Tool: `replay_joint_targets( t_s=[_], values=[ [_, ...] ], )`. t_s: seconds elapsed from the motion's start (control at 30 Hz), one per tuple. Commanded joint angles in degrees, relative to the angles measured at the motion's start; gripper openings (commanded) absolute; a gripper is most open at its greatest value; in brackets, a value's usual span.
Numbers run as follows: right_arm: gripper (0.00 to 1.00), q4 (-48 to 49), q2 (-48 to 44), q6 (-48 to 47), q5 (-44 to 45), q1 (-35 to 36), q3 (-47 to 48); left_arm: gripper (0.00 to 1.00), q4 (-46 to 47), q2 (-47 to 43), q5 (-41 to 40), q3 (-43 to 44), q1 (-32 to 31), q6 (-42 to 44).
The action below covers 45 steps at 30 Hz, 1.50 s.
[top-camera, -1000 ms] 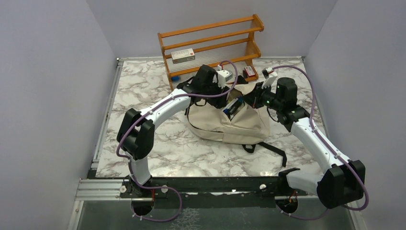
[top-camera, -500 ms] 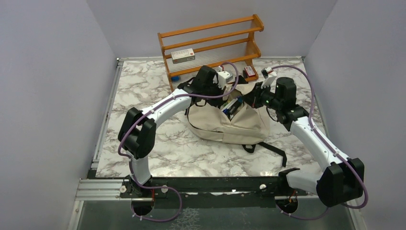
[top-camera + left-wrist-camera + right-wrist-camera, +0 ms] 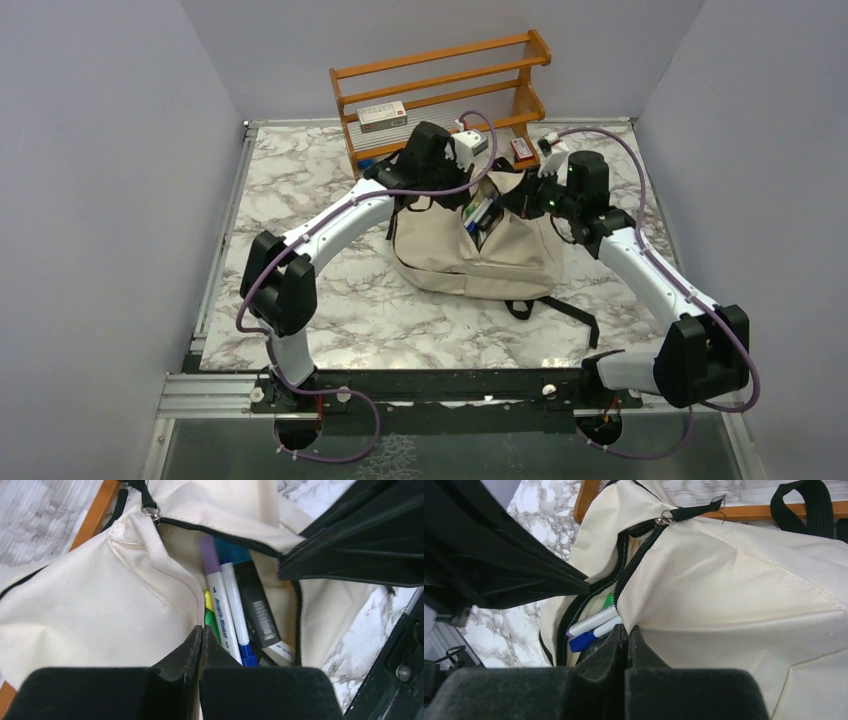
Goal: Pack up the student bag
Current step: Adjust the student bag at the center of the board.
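Note:
The beige student bag (image 3: 470,255) lies mid-table with its top zipper open. Inside are several markers (image 3: 225,600), a green and yellow item and a black barcoded object (image 3: 257,610); the markers also show in the right wrist view (image 3: 591,622). My left gripper (image 3: 463,200) is shut on the left fabric edge of the opening (image 3: 150,580). My right gripper (image 3: 515,205) is shut on the opposite fabric edge by the zipper (image 3: 704,580). The two grippers hold the mouth apart.
A wooden shelf (image 3: 440,80) stands right behind the bag and carries a white box (image 3: 382,115). A small red item (image 3: 520,150) and a blue one (image 3: 368,162) lie at its foot. The bag's black strap (image 3: 570,310) trails toward the near right.
Both grippers have shifted a little toward the shelf, still holding the bag's edges. The top of the bag has moved back with them.

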Motion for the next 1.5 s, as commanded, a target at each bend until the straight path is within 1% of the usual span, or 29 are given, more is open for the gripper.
replay_joint_targets(
  t_s=[0.0,0.23,0.43,0.57,0.6,0.63,0.67,0.77,0.83,1.03,1.17,1.47],
  values=[
    [0.01,-0.5,2.6,-0.1,-3.5,0.3,4.4,0.00,0.6,-4.3,2.3,4.1,0.5,-2.0],
    [0.01,0.0,5.9,2.6,-7.1,0.3,7.0,0.00,0.2,-5.1,3.6,6.2,0.8,-3.7],
    [0.01,1.6,6.3,5.3,-8.9,0.4,7.9,0.00,-0.6,-3.1,5.6,9.3,0.8,-4.1],
    [0.01,0.6,5.4,5.3,-6.8,0.4,7.7,0.00,-2.9,-2.7,2.5,8.5,0.8,-3.1],
    [0.01,0.4,5.2,5.3,-6.5,0.4,7.5,0.08,-3.3,-2.9,1.5,7.6,0.9,-2.9],
    [0.01,0.5,5.2,5.2,-6.3,0.4,7.2,0.20,-3.3,-3.3,0.9,6.1,1.1,-2.8],
    [0.01,0.4,5.1,5.1,-6.3,0.4,7.0,0.27,-2.9,-3.8,0.4,4.4,1.2,-2.7],
    [0.01,0.4,5.1,5.1,-6.5,0.3,6.5,0.41,-1.0,-4.9,-0.3,-0.1,1.4,-2.8],
    [0.01,0.4,5.0,5.1,-6.6,0.3,6.2,0.47,0.0,-5.1,-1.2,-2.7,1.5,-3.1],
    [0.01,0.1,4.5,4.8,-6.4,0.3,5.7,0.53,4.5,-5.7,-4.6,-7.3,1.8,-4.7],
    [0.01,0.0,4.4,4.7,-6.3,0.3,5.7,0.53,6.7,-5.3,-6.1,-9.1,1.9,-5.2],
    [0.01,0.0,4.0,4.6,-6.2,0.4,5.2,0.54,8.1,-3.1,-5.6,-10.2,1.9,-5.5]
  ],
)
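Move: The left edge of the student bag's opening is already at the left fingertips. The markers in the pocket lie about 4 cm to this hand's right, 2 cm back and 5 cm below. The opening's right edge is already in the right fingertips, with the left edge some 8 cm to that hand's left, level with it fore and aft. From the right hand, the markers lie about 4 cm left, 2 cm back and 5 cm down, and the black top loop about 8 cm straight ahead, some 10 cm lower. The opening's left edge, still pinched, is drawn up about 8 cm by the left hand, which then opens its fingers to roughly half, lets go and sinks some 11 cm back towards the edge, shifting about 3 cm left and turning slightly counter-clockwise. The right hand keeps its pinch on the right edge, eases 2 cm left and 1 cm forward, tips down a little, then holds. ##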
